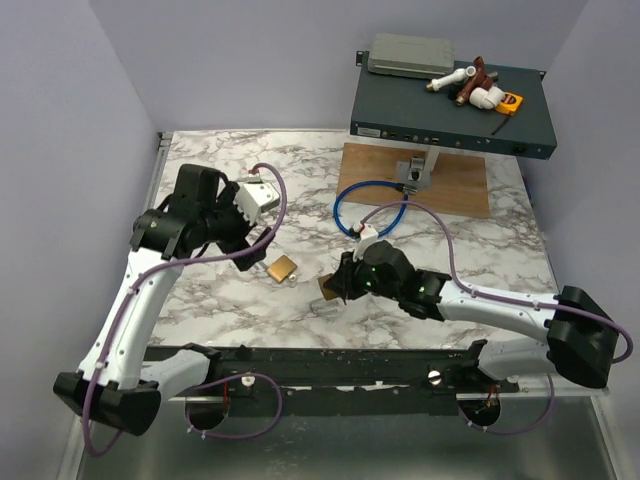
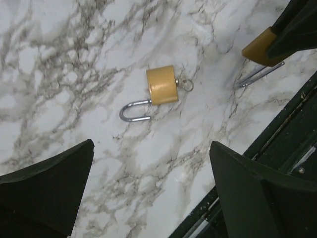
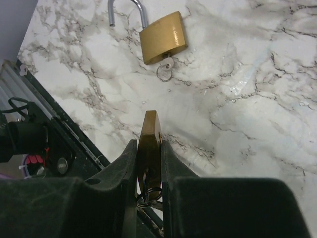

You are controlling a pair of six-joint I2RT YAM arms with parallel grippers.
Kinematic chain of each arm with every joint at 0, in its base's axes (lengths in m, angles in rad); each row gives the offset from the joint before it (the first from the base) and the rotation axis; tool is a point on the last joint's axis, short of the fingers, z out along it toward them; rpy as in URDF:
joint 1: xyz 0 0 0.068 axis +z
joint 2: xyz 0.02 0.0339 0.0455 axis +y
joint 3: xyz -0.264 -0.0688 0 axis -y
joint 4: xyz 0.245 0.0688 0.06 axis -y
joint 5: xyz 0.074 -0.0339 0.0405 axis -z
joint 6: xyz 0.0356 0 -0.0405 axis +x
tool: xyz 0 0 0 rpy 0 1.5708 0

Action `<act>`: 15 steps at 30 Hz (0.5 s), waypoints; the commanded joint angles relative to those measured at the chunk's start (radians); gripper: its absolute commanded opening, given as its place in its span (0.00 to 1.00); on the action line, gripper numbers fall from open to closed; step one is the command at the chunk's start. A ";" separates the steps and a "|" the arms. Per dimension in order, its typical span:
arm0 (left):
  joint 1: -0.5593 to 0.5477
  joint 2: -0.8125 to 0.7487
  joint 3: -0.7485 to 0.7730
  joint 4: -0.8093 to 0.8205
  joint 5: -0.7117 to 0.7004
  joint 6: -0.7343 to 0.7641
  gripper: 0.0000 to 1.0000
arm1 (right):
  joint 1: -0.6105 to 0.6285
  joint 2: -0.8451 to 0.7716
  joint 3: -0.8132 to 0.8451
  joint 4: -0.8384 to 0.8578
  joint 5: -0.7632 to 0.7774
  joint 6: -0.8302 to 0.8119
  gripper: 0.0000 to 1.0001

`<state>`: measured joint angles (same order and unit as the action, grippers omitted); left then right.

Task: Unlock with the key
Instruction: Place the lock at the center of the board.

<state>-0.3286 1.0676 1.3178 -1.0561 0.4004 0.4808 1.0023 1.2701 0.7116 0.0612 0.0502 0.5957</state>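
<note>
A brass padlock [image 2: 162, 85] lies flat on the marble table, its silver shackle [image 2: 133, 111] swung open. The small silvery key [image 2: 185, 83] sticks out of its base with a tiny ring; the right wrist view shows the same key [image 3: 167, 64] below that padlock [image 3: 163, 37]. My left gripper [image 2: 151, 144] hovers open above bare marble just short of it, holding nothing. My right gripper [image 3: 148, 144] is shut on a second brass padlock [image 3: 149, 134], held edge-up, with a dark wire ring [image 3: 148, 196] hanging under it. From above, the lying padlock [image 1: 282, 268] sits between left gripper [image 1: 258, 248] and right gripper [image 1: 333, 287].
A blue cable loop [image 1: 370, 205] lies behind the right arm, by a wooden board [image 1: 455, 185] with a grey fixture. A dark equipment box [image 1: 450, 105] with pipe fittings stands at the back right. A black rail [image 1: 330, 362] runs along the table's near edge.
</note>
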 commanded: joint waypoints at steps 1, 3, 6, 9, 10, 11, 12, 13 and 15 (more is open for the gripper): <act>0.081 0.066 0.008 -0.143 -0.002 -0.002 0.98 | -0.033 0.022 -0.058 0.298 -0.042 0.075 0.01; 0.086 0.056 -0.034 -0.105 0.000 0.006 0.98 | -0.050 0.037 -0.084 0.339 -0.042 0.085 0.01; 0.086 0.034 -0.099 -0.037 -0.006 0.014 0.99 | -0.067 0.056 -0.141 0.415 -0.039 0.099 0.01; 0.086 0.032 -0.146 0.026 -0.057 -0.001 0.98 | -0.083 0.074 -0.196 0.486 -0.026 0.106 0.01; 0.086 0.034 -0.159 0.042 -0.082 -0.012 0.99 | -0.085 0.079 -0.218 0.507 -0.014 0.103 0.01; 0.086 0.038 -0.170 0.054 -0.093 -0.022 0.99 | -0.086 0.083 -0.237 0.531 -0.005 0.104 0.01; 0.086 0.041 -0.180 0.059 -0.096 -0.032 0.99 | -0.088 0.086 -0.259 0.551 0.002 0.102 0.02; 0.086 0.044 -0.186 0.057 -0.084 -0.036 0.98 | -0.090 0.090 -0.277 0.573 0.006 0.100 0.04; 0.086 0.038 -0.197 0.049 -0.059 -0.037 0.99 | -0.093 0.094 -0.320 0.624 0.013 0.103 0.07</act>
<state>-0.2478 1.1145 1.1450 -1.0416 0.3515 0.4721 0.9150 1.3506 0.4519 0.4961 0.0299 0.6899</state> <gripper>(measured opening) 0.984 0.180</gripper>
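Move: The right hand already holds a lock; its table spot is roughly 11 cm below, 3 cm ahead and 3 cm right. From that hand the lying lock is some 9 cm ahead and 11 cm left, its key about 6 cm ahead and 9 cm left. From the empty left hand the lying lock is about 7 cm ahead, 4 cm right and 22 cm below, and the held lock about 14 cm right, 2 cm back and 12 cm below. Right hand lowers its lock 5 cm, forward-right, towards the table; open left hand sinks 7 cm, edging left. ##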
